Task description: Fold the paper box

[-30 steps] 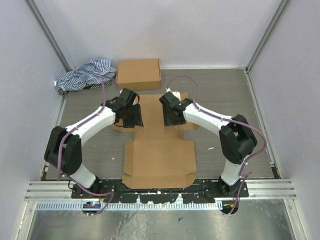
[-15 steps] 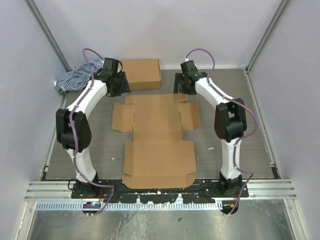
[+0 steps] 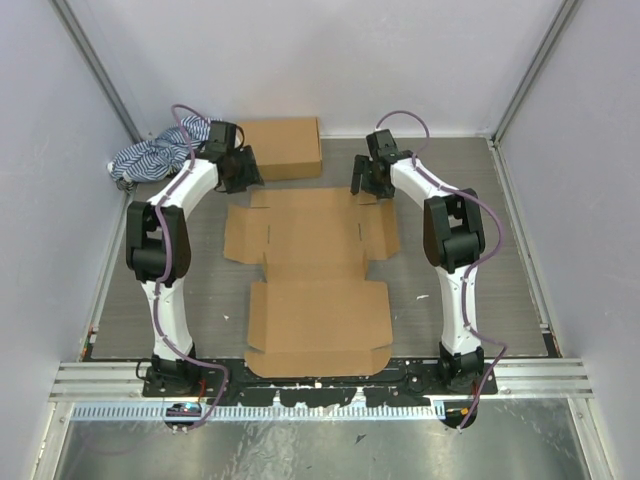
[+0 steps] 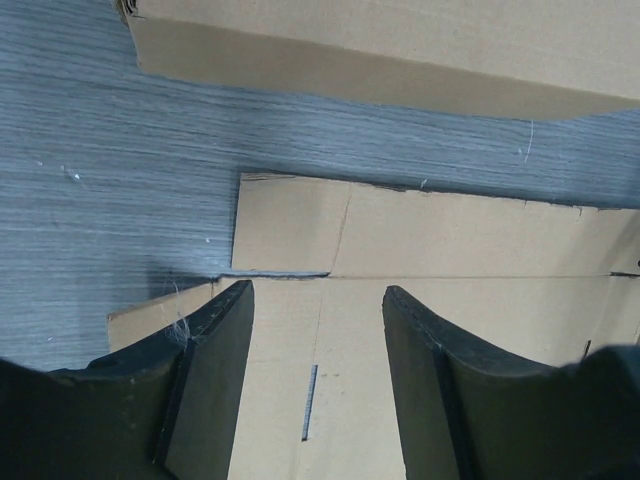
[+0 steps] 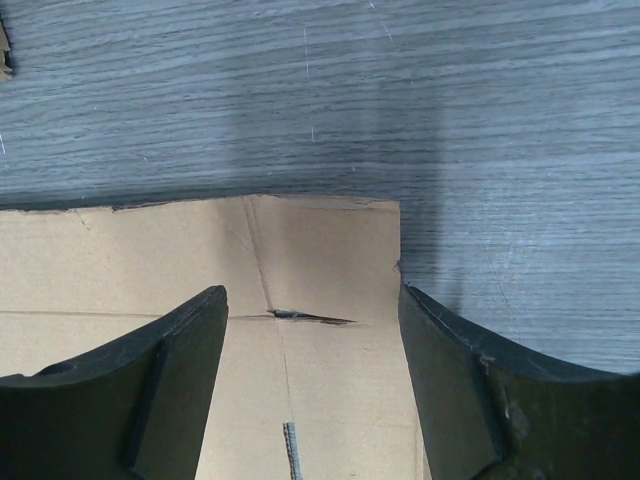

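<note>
The paper box (image 3: 315,275) is a flat, unfolded brown cardboard blank lying in the middle of the grey table. Its far edge shows in both wrist views, as flaps with creases and slits (image 4: 420,250) (image 5: 300,280). My left gripper (image 3: 240,172) hovers over the blank's far left corner, jaws open, nothing between them (image 4: 318,300). Over the far right corner hangs my right gripper (image 3: 366,185), also open and empty (image 5: 312,300). Both arms are stretched far out.
A closed brown cardboard box (image 3: 278,147) stands at the back of the table, just beyond the blank; its side shows in the left wrist view (image 4: 380,60). A striped blue-white cloth (image 3: 160,152) lies bunched in the back left corner. White walls enclose the table.
A second ago both grippers were low over the blank's middle flaps. They have since swung outward and to the far corners, and the blank now lies uncovered and flat.
</note>
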{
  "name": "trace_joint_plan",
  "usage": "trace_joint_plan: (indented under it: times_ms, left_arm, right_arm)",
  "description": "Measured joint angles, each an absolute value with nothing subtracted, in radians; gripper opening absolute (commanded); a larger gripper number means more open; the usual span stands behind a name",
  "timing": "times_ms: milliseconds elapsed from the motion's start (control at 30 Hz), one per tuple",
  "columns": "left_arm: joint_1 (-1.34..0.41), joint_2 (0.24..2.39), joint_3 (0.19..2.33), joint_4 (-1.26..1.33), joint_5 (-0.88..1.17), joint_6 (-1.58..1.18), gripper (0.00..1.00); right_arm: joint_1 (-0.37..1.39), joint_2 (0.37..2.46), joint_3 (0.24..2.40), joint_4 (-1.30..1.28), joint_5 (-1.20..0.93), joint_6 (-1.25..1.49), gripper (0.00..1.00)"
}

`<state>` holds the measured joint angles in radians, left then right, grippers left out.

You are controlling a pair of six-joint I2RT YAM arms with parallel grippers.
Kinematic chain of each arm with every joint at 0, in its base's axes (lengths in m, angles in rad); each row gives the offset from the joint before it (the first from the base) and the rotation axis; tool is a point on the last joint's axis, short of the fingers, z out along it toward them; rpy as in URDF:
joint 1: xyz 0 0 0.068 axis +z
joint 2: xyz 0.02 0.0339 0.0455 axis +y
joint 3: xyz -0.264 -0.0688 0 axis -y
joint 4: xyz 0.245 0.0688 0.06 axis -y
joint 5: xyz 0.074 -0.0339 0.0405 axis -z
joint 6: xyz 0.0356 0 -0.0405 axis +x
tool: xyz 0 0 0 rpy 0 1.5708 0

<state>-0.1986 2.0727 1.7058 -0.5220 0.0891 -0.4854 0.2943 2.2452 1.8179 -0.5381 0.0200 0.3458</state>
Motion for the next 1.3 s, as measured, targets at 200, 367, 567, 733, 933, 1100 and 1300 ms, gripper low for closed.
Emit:
trace_joint_plan:
  times_ms: [200, 367, 567, 733, 933, 1100, 1300]
  left_arm:
    - [-0.194, 2.073, 1.706, -0.510, 0.094, -0.480, 0.61]
    - [-0.191, 2.074, 1.711, -0.510, 0.097, -0.479, 0.61]
    - [-0.191, 2.087, 1.723, -0.506, 0.102, -0.479, 0.61]
    - [-0.191, 2.093, 1.723, -0.506, 0.116, -0.479, 0.60]
    - [-0.191, 2.093, 1.723, -0.506, 0.122, -0.479, 0.60]
    - [-0.189, 2.093, 1.723, -0.507, 0.122, -0.478, 0.59]
    - [-0.187, 2.093, 1.723, -0.508, 0.123, -0.474, 0.59]
  right_arm:
    - [0.292, 2.245, 1.828, -0.540, 0.032, 0.344, 0.75]
    - [0.290, 2.245, 1.850, -0.546, 0.059, 0.344, 0.74]
    - [0.288, 2.247, 1.854, -0.554, 0.085, 0.342, 0.72]
    - [0.283, 2.271, 1.877, -0.552, 0.068, 0.339, 0.68]
    - [0.279, 2.309, 1.879, -0.536, 0.004, 0.329, 0.47]
    - [0.277, 2.308, 1.862, -0.500, -0.041, 0.327, 0.18]
    - [0.274, 2.232, 1.808, -0.440, -0.109, 0.329, 0.01]
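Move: The right hand, open, hovers nearly over the far right corner flap, which lies flat with its middle about 1 cm ahead, 1 cm to the right and 3 cm below. The right side wing lies about 6 cm back and 3 cm right; the closed box stands some 11 cm ahead and 20 cm left, about level in height. From the left hand the corner flap is roughly 25 cm right, 2 cm ahead and 8 cm down. After easing forward and a touch right, the right hand dips 2 to 3 cm onto the corner flap and closes its wide-open fingers, then swings left and up about 3 cm as they shut. The wrist rolls slightly, left side rising; the fingers end pinching the far right corner flap, turned up towards the left about its crease. ##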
